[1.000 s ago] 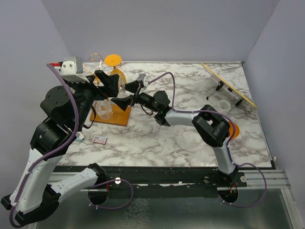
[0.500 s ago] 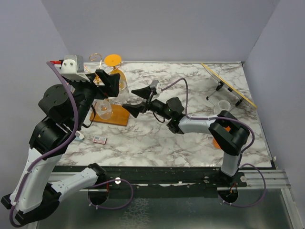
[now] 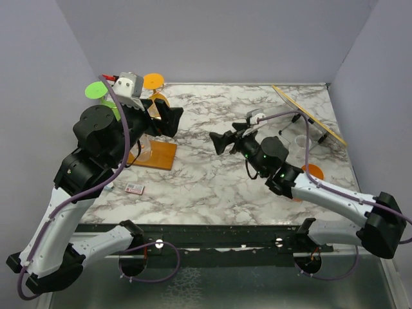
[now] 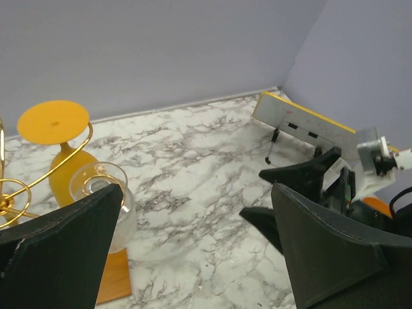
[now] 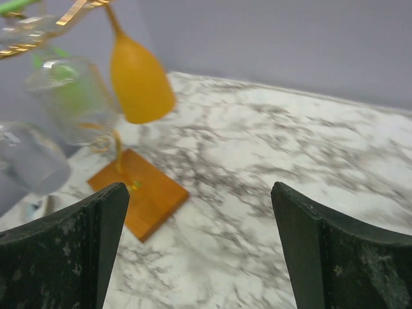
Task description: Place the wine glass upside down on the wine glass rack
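Observation:
The wine glass rack (image 3: 158, 154) stands at the back left, a gold wire stand (image 4: 13, 193) on an orange-brown wooden base (image 5: 138, 196). An orange wine glass (image 4: 61, 129) hangs upside down from it, foot on top (image 3: 153, 82), bowl (image 5: 138, 80) clear of the base. Clear glasses (image 5: 71, 100) and a green-footed one (image 3: 98, 90) are on the rack too. My left gripper (image 3: 172, 116) (image 4: 196, 193) hovers open and empty just right of the rack. My right gripper (image 3: 217, 143) (image 5: 199, 187) is open and empty over mid-table, facing the rack, well apart from it.
A yellow board on a small stand (image 3: 309, 116) leans at the back right, with a small clear cup (image 3: 301, 141) in front of it. An orange object (image 3: 313, 172) lies behind my right arm. A small card (image 3: 134, 188) lies near the rack's front.
My right gripper has drawn back to the right, away from the rack, with nothing in it. My left arm has shifted right, uncovering the green foot.

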Robot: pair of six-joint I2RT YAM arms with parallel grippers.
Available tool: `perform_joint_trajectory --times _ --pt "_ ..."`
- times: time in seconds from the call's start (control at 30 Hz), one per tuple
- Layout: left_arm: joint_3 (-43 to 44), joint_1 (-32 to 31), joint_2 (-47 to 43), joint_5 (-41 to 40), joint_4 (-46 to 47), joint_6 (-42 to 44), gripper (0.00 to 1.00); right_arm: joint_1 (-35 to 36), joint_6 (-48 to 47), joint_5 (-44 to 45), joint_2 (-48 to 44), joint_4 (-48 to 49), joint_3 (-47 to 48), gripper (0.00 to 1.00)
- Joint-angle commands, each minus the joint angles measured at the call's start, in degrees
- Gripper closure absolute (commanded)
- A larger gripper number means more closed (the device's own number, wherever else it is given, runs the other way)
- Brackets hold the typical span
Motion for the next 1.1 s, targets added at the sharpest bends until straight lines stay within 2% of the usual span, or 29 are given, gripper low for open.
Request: perform_joint_trajectory --times 0.0,0.23,0.33,0.4,0.53,0.67,0.9,1.07 --pt "-3.08 -0.1 -0.57 6.47 2.93 1.09 0.01 -0.65 0.47 23.49 -4.63 -32.78 5.35 0.03" --pt "-9.81 -0.04 -1.65 14.76 7.83 -1.22 0.01 -2.64 16.52 37.27 -7.41 -69.4 16.28 0.06" --pt "-12.8 -0.09 -2.39 15.98 9.6 -2.55 0.01 -5.29 25.97 40.39 -7.13 -85.38 20.17 0.06" --pt "-14.31 -0.07 -2.73 16.03 10.47 -3.19 0.01 -7.54 30.24 40.7 -8.03 -92.66 20.39 0.06" --pt "-16.47 -0.05 -2.93 15.77 11.82 -4.42 0.01 -13.0 31.54 35.44 -12.9 -93.02 16.26 0.06" --pt "-17.33 -0.08 -2.7 16.01 12.57 -5.44 0.01 -15.05 38.99 38.71 -16.59 -98.66 15.31 0.08" --pt "-17.86 -0.01 -1.81 16.06 12.7 -7.02 0.01 -15.23 43.98 37.79 -20.54 -99.3 11.74 0.3" --pt "-18.47 -0.04 -1.78 15.85 12.86 -7.6 0.01 -15.19 46.53 35.44 -20.64 -98.7 8.66 0.34"
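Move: The orange wine glass stands upright some 32 cm to the right of the empty right hand, about 8 cm back and 20 cm lower. The clear wine glass is about 13 cm farther out than the orange one, nearly in line with it. The white board on its stand is about 26 cm farther out than the orange glass and 7 cm to its right. From the left hand the orange glass lies roughly 47 cm right, 4 cm back and 39 cm below. Rightwards in one fast sweep, some 30 cm, the right hand travels from near the rack side to the orange glass, also sinking about 10 cm and drawing back 8 cm. It swings clockwise about 60 degrees and tips down over the rim, its fingers narrowing to two thirds open late on. The open left hand eases right and down, away from the rack, turning slightly clockwise. ##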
